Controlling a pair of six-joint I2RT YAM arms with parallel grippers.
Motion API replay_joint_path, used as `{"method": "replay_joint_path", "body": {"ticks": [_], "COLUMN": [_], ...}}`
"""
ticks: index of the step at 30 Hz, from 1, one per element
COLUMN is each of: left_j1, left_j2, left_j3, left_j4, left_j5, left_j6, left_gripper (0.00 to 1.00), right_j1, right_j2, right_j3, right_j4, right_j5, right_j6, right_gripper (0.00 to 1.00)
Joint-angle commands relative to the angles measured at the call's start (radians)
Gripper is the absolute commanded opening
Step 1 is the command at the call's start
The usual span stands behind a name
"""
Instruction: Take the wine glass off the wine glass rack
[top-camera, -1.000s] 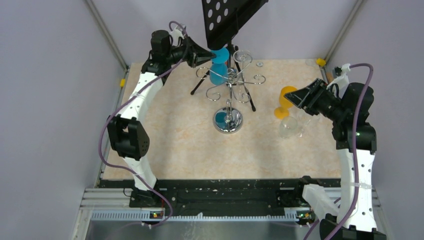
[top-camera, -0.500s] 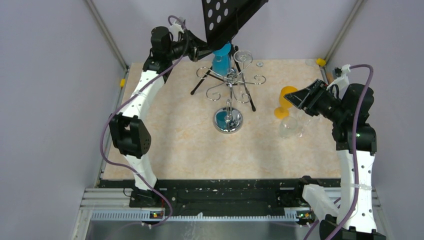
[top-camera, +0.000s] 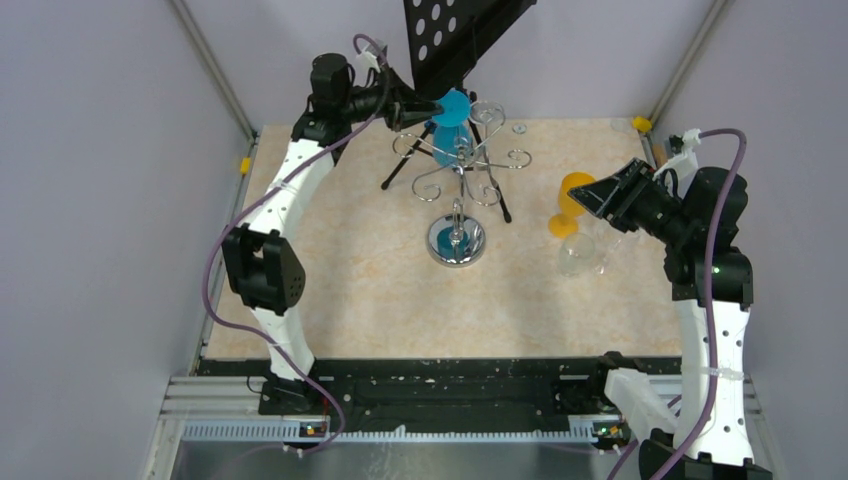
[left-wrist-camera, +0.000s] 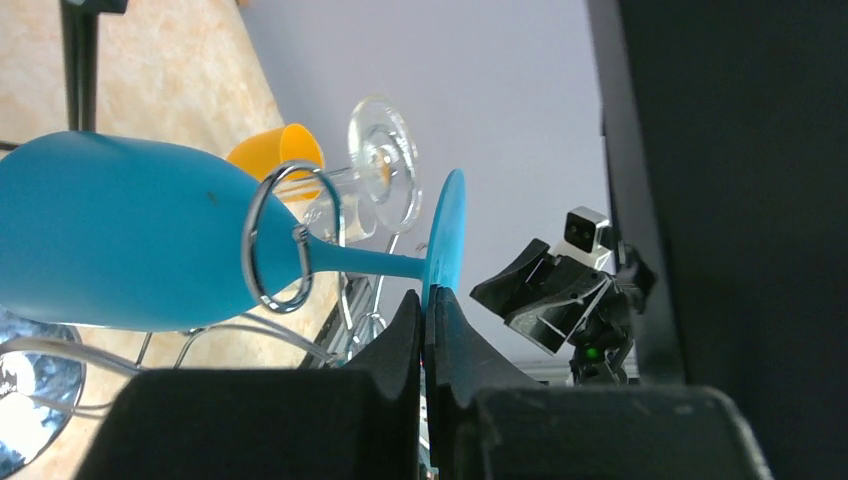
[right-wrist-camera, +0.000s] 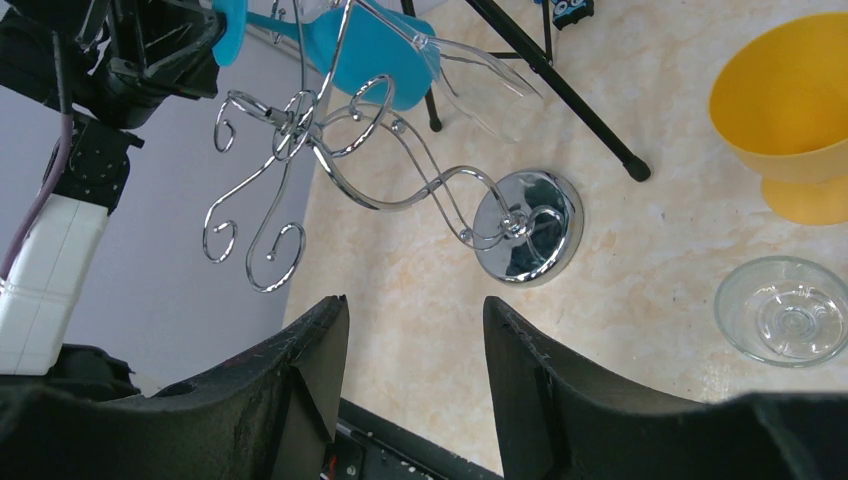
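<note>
A blue wine glass (left-wrist-camera: 110, 235) hangs tilted on the chrome wine glass rack (top-camera: 462, 160), and its stem passes through one of the rack's loops (left-wrist-camera: 280, 240). My left gripper (left-wrist-camera: 427, 297) is shut on the rim of the glass's round foot (left-wrist-camera: 450, 230); from above, the left gripper (top-camera: 428, 108) sits at the rack's back left, under the black plate. A clear wine glass (left-wrist-camera: 385, 180) also hangs on the rack. Off to the right, my right gripper (right-wrist-camera: 415, 305) is open and empty, pointing toward the rack's mirrored base (right-wrist-camera: 528, 225).
A black tripod stand with a perforated plate (top-camera: 460, 35) rises behind the rack, its legs (right-wrist-camera: 560, 90) spread on the table. An orange glass (top-camera: 572, 200) and a clear glass (top-camera: 578, 255) stand near the right gripper (top-camera: 592, 197). Purple walls close in the table.
The left gripper has moved slightly to the right while holding the blue glass's foot, and the glass has swung and tilted on the rack. The right arm has stayed still.
</note>
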Motion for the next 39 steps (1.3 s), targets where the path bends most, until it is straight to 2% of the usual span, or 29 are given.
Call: {"method": "replay_joint_path", "body": {"ticks": [1,4,12,18,23,32,39], "left_j1": [0.001,0.009,0.053,0.118,0.189,0.329,0.348], "left_j2": [-0.046,-0.068,-0.129,-0.181,-0.25,-0.482,-0.681], "left_j3": [0.03,0.01,-0.026,-0.088,-0.17,-0.314,-0.398], "left_j4": [-0.122,-0.164,-0.131,-0.132,-0.133,-0.183,-0.247], "left_j5": [0.028,0.015,0.006,-0.02,-0.04,-0.093,-0.11], "left_j6": [0.121,0.158,0.138,0.139,0.144,0.173,0.124], "left_gripper": [0.0,0.0,0.0,0.0,0.0,0.0,0.0], "right_j1": [0.004,0.004,0.004,0.004,0.004,0.024,0.111], "right_j2": [-0.001,-0.001,-0.004,-0.027,-0.03,-0.002,0.027], "right_j3": [0.004,0.004,0.003,0.003,0.002,-0.028,-0.076], "right_j4": [0.028,0.031,0.026,0.035,0.04,0.12,0.274], "right_j5": [0.002,0.002,0.0,0.008,0.002,-0.11,-0.158], "right_j6": [0.0,0.001,0.001,-0.011,-0.009,0.048,0.141], "right_gripper": [0.53,0.53,0.54,0.71,0.76,0.77,0.77]}}
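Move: The left gripper already holds the blue wine glass by its foot; it is bound for the clear space beside the rack, about 16 cm to the left, 7 cm back and 4 cm higher. The rack's hub stands some 7 cm back, 5 cm right and 3 cm below; the music stand's desk is roughly 8 cm ahead, 4 cm right and 12 cm above. From the right gripper the blue glass lies about 16 cm ahead, 24 cm left and 3 cm below. Keep the left gripper shut on the foot of the upside-down blue glass, dip about 2 cm beside the rack's loop, then sweep some 16 cm left away from the rack, swinging the hand about 25 degrees counter-clockwise and finishing back and up. Meanwhile open the right gripper wider, then ease it about 3 cm left, turning slightly counter-clockwise. ##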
